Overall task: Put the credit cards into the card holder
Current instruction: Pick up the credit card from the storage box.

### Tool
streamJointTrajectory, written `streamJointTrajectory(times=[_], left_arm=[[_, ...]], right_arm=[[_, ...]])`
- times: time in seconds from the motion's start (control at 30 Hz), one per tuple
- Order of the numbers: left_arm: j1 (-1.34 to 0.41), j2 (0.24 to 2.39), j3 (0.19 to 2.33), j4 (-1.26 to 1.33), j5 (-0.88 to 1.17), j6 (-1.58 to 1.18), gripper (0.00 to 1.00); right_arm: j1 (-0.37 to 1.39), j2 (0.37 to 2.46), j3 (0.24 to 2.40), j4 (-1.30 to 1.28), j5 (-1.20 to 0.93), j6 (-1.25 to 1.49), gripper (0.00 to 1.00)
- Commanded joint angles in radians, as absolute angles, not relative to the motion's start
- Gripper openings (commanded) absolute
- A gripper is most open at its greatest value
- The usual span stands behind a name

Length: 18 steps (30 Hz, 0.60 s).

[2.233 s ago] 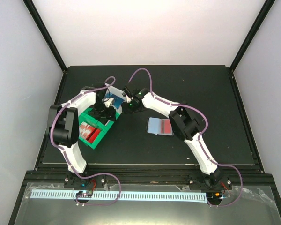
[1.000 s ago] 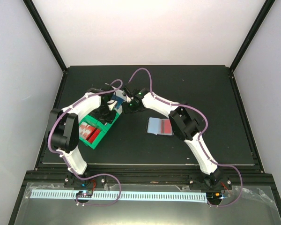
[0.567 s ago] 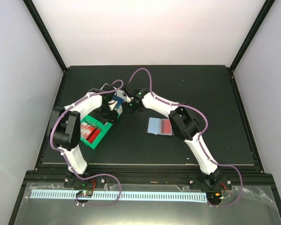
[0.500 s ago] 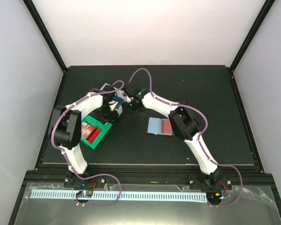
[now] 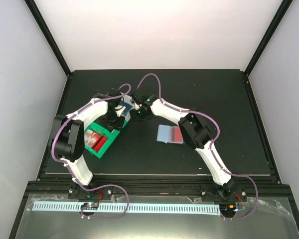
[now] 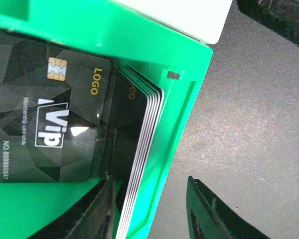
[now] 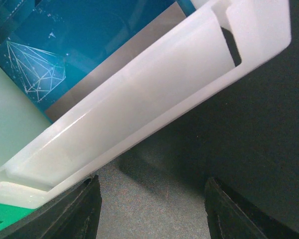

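Observation:
The card holder [image 5: 169, 134] lies open on the black mat, light blue side up, with a red card in it. A green tray [image 6: 184, 107] holds a flat black VIP credit card [image 6: 50, 117] and an on-edge stack of cards [image 6: 139, 169]. My left gripper [image 6: 149, 209] is open. One of its fingers [image 6: 97, 211] stands inside the tray and the other is outside over the mat, so the stack and the tray's wall lie between them. My right gripper [image 7: 149, 209] is open over bare mat beside the white tray [image 7: 139, 109], which holds a blue card [image 7: 84, 45].
In the top view the green tray [image 5: 107, 143] sits left of centre with red cards [image 5: 93, 138] in its near compartment. The white tray [image 5: 123, 97] touches its far end. Both arms meet over the trays, and the frame's black rails border the mat.
My left arm has shifted slightly over the green tray's far end, with its elbow swinging a little. The right arm, the trays and the card holder have stayed where they were.

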<state>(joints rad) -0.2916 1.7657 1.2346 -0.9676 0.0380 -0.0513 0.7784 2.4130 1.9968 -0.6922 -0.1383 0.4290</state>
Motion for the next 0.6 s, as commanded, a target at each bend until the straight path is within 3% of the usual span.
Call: streamJointTrajectory(times=[0.0,0.57], left_arm=[[-0.296,1.715,1.24,-0.995,0.057,-0.043,0.39],[-0.296,1.691,1.244,-1.014,0.049,-0.049,0.18]], right_arm=[[0.783,2.433,2.01,-0.699,-0.127,0.44,0.59],[0.784,2.434,2.01,-0.701,-0.123,0.439,0.59]])
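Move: The leaning credit cards at the right wall of the green tray's black-card compartment stand about 2 cm ahead of the left fingers and 2 cm below, sideways level. The other black cards are some 5 cm ahead and 4 cm left of the hand, the red cards about 7 cm back and 8 cm left. From the right hand, the leaning cards lie roughly 9 cm left and 3 cm back. The left hand rises about 1 cm above the leaning cards, its fingers closing astride cards and tray wall. ##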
